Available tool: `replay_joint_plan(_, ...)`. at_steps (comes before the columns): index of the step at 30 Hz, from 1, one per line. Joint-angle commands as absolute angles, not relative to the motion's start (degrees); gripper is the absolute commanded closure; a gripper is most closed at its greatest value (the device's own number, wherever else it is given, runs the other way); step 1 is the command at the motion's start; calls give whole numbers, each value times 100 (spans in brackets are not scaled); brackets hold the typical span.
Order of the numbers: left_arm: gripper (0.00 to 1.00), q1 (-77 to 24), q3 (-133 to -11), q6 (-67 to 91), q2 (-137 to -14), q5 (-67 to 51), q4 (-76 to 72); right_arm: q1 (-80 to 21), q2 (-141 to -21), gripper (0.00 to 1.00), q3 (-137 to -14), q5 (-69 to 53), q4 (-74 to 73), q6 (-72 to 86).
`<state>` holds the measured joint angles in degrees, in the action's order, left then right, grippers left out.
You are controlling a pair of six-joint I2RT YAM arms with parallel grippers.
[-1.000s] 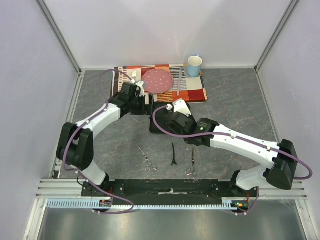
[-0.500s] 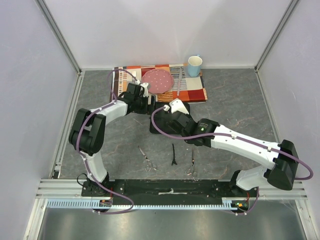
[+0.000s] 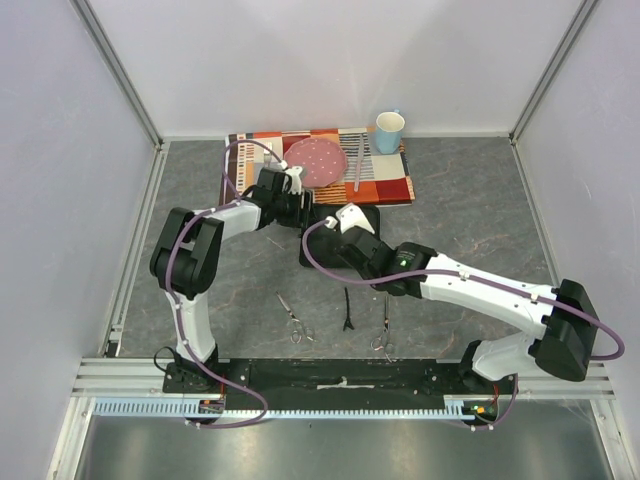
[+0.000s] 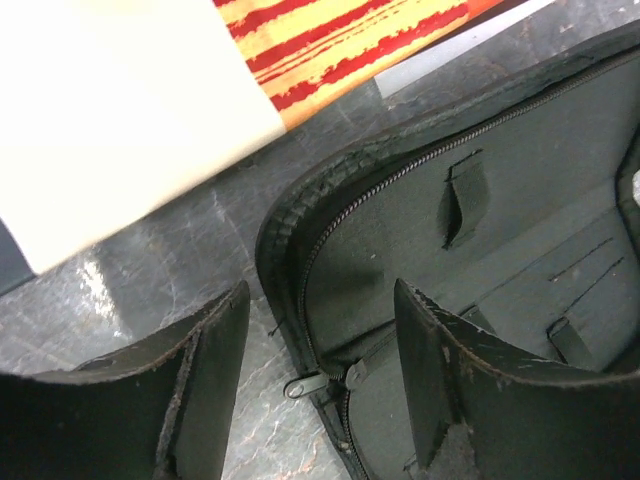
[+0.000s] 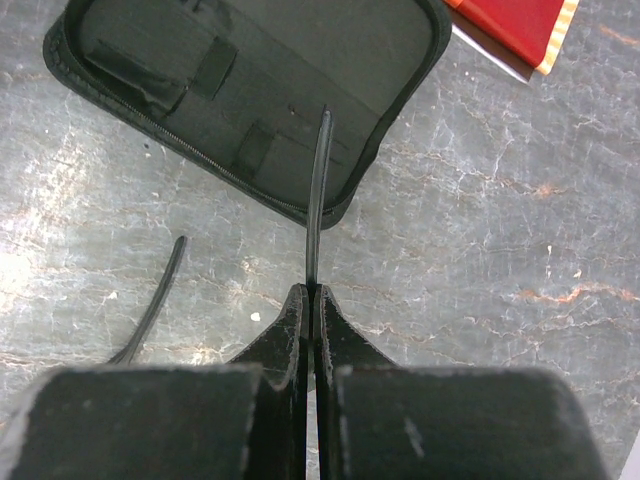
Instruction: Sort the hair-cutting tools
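Note:
A black zip case lies open in the middle of the table, its pockets showing. My right gripper is shut on a thin black hair clip that points at the case's near edge; seen from above, this gripper hovers over the case. My left gripper is open, its fingers astride the case's zipped corner and zipper pull. Two silver scissors and another black clip lie on the table near the arm bases.
A striped placemat at the back holds a pink plate and cutlery, with a blue cup on its back right corner. The mat's edge is close to the left gripper. Enclosure walls stand on three sides.
My left gripper has slid right to the case's corner while its jaws narrowed. The right arm has shifted slightly left, still shut on the clip.

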<state>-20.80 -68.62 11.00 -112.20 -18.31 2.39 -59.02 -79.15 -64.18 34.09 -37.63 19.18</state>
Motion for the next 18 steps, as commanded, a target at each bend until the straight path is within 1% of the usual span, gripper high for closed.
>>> replay_joint_plan(1, 38, -1969, -6970, 967, -11355, -2513, -298, -5871, -7682, 100, -6240, 3322, -3525, 1837)
replay_joint_plan(2, 45, -1969, -6970, 967, -11373, -2566, -308, -5871, -7682, 100, -6197, 3314, -3516, 1828)
replay_joint_plan(4, 53, -1942, -6961, 984, -11373, -2645, -316, -5854, -7638, 100, -6161, 3322, -3498, 1828)
replay_joint_plan(5, 63, -1934, -6952, 976, -11356, -2663, -316, -5836, -7620, 100, -6144, 3287, -3489, 1811)
replay_joint_plan(6, 68, -1925, -6935, 984, -11338, -2672, -316, -5819, -7594, 100, -6126, 3261, -3472, 1793)
replay_joint_plan(7, 84, -1916, -6908, 984, -11294, -2681, -308, -5810, -7594, 100, -6117, 3243, -3472, 1776)
replay_joint_plan(8, 94, -1916, -6856, 976, -11268, -2637, -290, -5757, -7602, 100, -6108, 3226, -3454, 1775)
replay_joint_plan(9, 98, -1916, -6812, 976, -11163, -2637, -281, -5722, -7629, 100, -6117, 3139, -3463, 1723)
replay_joint_plan(14, 98, -1916, -6251, 870, -10758, -2733, -404, -5441, -7787, 100, -6126, 2541, -3200, 1205)
replay_joint_plan(18, 98, -1934, -5968, 738, -10442, -2786, -352, -5274, -8111, 100, -6152, 2357, -2953, 494)
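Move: The black case lies open just to the left hand's right: its left edge is between the open fingers, its middle about 8 cm right, 2 cm back and 2 cm below. The placemat's middle is some 16 cm ahead of this hand and 3 cm right. From the right hand, holding a hair clip, the case's middle lies about 13 cm ahead, 6 cm left and 14 cm down; the clip still on the table is some 4 cm back and 5 cm left. The left fingers shut on the upright left rim of the case and pinch it, the hand easing barely a centimetre to its right; then, keeping that grip, the hand draws back about 2 cm towards the robot, tugging the rim along. The right hand keeps its hair clip, sinks roughly 1 cm, then edges forward 1.5 cm towards the case. ##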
